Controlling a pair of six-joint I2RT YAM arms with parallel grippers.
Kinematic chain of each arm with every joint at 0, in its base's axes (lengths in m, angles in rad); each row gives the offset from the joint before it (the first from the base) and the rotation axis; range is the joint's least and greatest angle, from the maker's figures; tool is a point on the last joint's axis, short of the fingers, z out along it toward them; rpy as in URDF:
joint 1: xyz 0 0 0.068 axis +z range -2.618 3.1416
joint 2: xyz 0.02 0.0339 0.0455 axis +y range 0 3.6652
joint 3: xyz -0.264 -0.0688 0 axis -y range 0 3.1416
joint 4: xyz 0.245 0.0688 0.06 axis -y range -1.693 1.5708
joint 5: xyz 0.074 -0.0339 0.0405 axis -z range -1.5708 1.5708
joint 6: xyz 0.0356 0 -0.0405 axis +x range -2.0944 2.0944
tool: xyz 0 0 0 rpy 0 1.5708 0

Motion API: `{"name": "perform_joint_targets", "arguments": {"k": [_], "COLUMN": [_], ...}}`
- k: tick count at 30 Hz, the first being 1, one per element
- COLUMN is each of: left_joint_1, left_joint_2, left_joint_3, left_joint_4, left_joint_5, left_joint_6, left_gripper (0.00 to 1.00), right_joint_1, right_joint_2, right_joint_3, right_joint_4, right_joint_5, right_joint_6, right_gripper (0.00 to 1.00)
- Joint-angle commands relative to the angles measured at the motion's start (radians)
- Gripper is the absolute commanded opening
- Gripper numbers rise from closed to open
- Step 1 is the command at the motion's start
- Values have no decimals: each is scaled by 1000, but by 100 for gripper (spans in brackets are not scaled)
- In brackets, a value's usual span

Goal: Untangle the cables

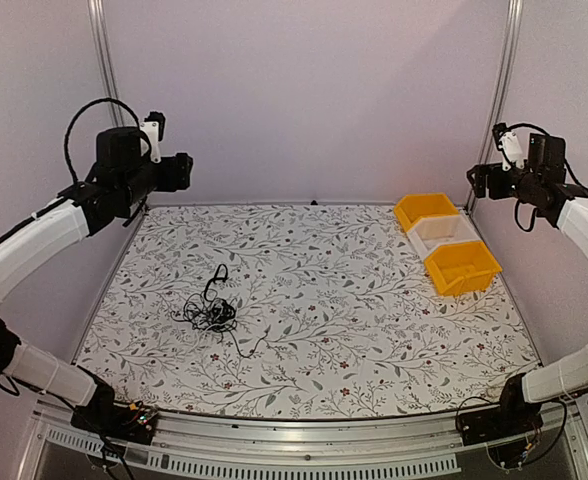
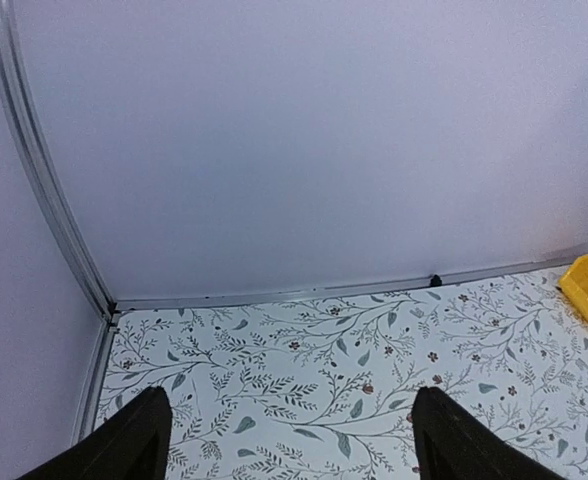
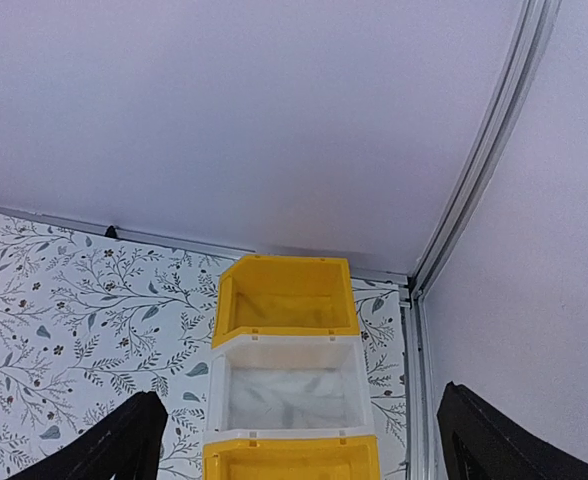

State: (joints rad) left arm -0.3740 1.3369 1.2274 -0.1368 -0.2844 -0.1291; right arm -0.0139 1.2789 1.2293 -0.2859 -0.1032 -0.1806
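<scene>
The cables (image 1: 212, 310) are a small tangled bunch of thin black wires lying on the floral table cover, left of centre in the top view, with one loop sticking out toward the back and a strand trailing to the front right. My left gripper (image 1: 186, 170) is raised high at the back left, far from the bunch, open and empty; its fingertips (image 2: 134, 440) stand wide apart over bare cover. My right gripper (image 1: 474, 178) is raised at the back right, open and empty, fingertips (image 3: 124, 440) wide apart. The cables show in neither wrist view.
Three bins stand in a row at the back right: a yellow bin (image 1: 425, 209), a white bin (image 1: 442, 233) and another yellow bin (image 1: 461, 266). They also show in the right wrist view (image 3: 287, 300). White walls and metal posts (image 1: 102, 50) enclose the table.
</scene>
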Motion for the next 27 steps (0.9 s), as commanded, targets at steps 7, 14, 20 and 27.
{"name": "perform_joint_targets", "arguments": {"k": [7, 14, 20, 27], "left_joint_1": [-199, -236, -230, -141], "left_joint_2": [25, 108, 230, 327], "left_joint_3": [2, 2, 38, 72], "left_joint_4": [-53, -206, -381, -526], "left_joint_5": [67, 75, 85, 147], "left_joint_6": [33, -171, -329, -413], "left_gripper": [84, 72, 62, 49], "right_joint_1": [19, 236, 365, 409], "right_joint_2": [85, 125, 162, 158], "right_joint_3": [-2, -6, -51, -96], "right_joint_4": [-65, -107, -140, -150], "right_joint_5": [-356, -429, -503, -553], "right_joint_6": [-76, -196, -330, -379], "right_gripper": [95, 87, 76, 72]}}
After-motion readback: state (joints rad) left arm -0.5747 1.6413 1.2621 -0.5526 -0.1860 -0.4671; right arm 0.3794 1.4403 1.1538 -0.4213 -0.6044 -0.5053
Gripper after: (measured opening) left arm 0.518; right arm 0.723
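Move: The cable tangle lies about 11 cm back from the left hand, some 6 cm to its right and 33 cm below; the looped cable end is level with that hand, 5 cm to its right. From the right hand the tangle is roughly 72 cm left and 10 cm back. The front yellow bin sits about 3 cm ahead and 3 cm right of the right hand, 30 cm below, with the white bin some 12 cm beyond it. Left swings right, drops 20 cm, tipping down towards the cables; right sweeps 23 cm leftward, sinking; both grippers narrow. ##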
